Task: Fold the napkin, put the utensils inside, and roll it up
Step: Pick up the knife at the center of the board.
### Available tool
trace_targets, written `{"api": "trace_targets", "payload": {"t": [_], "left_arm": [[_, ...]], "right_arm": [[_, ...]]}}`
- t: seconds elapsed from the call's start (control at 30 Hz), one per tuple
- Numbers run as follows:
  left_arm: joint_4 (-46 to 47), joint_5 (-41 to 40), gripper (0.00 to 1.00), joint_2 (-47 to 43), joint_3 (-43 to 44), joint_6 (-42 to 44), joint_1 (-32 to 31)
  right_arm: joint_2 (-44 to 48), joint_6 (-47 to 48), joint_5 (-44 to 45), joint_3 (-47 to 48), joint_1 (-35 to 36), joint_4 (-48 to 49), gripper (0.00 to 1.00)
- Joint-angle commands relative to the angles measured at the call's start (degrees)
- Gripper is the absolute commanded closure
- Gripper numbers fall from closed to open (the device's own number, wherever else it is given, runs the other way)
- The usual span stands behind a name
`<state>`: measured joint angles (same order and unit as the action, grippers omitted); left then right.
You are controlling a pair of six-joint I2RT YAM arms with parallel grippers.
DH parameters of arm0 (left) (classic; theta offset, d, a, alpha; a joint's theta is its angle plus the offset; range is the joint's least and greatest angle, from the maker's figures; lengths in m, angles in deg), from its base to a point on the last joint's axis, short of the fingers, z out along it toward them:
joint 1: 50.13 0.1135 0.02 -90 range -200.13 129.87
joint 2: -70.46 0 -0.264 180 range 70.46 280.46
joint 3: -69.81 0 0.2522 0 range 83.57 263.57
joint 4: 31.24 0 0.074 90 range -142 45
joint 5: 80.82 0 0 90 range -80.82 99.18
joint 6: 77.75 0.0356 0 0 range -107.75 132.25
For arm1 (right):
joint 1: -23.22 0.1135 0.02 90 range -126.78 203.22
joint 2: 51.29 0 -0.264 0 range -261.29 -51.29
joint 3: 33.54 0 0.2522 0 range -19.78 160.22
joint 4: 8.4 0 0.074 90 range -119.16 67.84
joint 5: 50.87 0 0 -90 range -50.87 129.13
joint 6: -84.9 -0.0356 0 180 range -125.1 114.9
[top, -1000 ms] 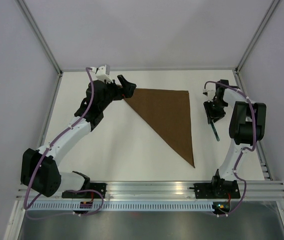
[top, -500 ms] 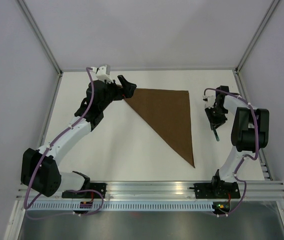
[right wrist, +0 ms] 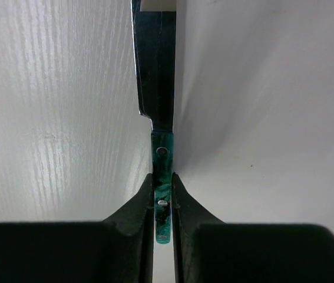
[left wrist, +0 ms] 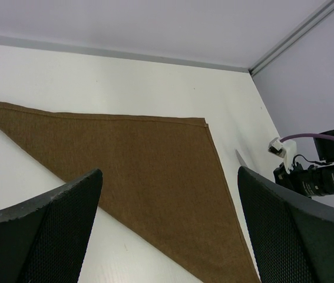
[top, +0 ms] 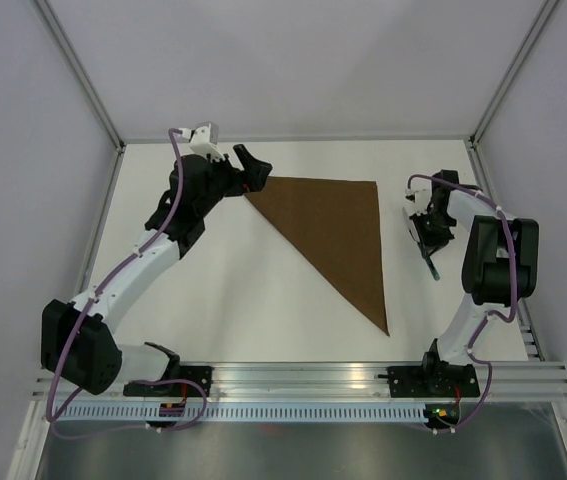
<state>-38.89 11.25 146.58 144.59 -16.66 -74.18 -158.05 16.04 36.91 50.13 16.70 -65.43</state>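
The brown napkin (top: 335, 228) lies folded into a triangle at the back middle of the table, one point reaching toward the near edge; the left wrist view shows it too (left wrist: 137, 165). The knife (top: 430, 260) lies to its right on the white table. In the right wrist view its teal handle (right wrist: 162, 168) sits pinched between my right gripper's (right wrist: 162, 184) black fingers, the silver blade (right wrist: 155, 65) pointing away. My left gripper (top: 252, 166) hovers wide open over the napkin's far left corner, with nothing between its fingers (left wrist: 66, 206).
White walls and metal frame posts close in the table at the back and sides. A rail (top: 303, 378) with both arm bases runs along the near edge. The right arm (left wrist: 323, 177) shows at the right of the left wrist view.
My right gripper has closed its fingers onto the knife's handle. The left gripper stays open.
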Motion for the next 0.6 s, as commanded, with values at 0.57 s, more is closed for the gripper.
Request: {"api": "trace_targets", "payload": {"t": [0.57], "left_arm": [[-9.9, -3.4, 0.0, -7.5, 8.4, 1.0, 1.2]], "right_arm": [[1.2, -3.9, -3.8, 21.1, 12.7, -8.4, 1.0]]}}
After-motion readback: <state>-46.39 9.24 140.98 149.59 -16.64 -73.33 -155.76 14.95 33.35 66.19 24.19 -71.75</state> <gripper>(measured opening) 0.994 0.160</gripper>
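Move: My right hand already has the knife pinched by its handle down at the table, the blade running forward, so the knife's middle is about 4 cm ahead and 2 cm left of my grip. The folded napkin, where the knife is to go, has its middle roughly 23 cm to the left and 6 cm farther out, about level in height. From my idle left hand, the napkin's middle lies some 19 cm right, 2 cm back and 28 cm below. Keeping my pinch on the knife handle, I lift with my right hand, up about 9 cm and forward as I go, then swing left towards the napkin near the end, tipping my fingers some 10 degrees forward and turning slightly counter-clockwise. My open, empty left hand rises about 5 cm, easing a little to the left. ##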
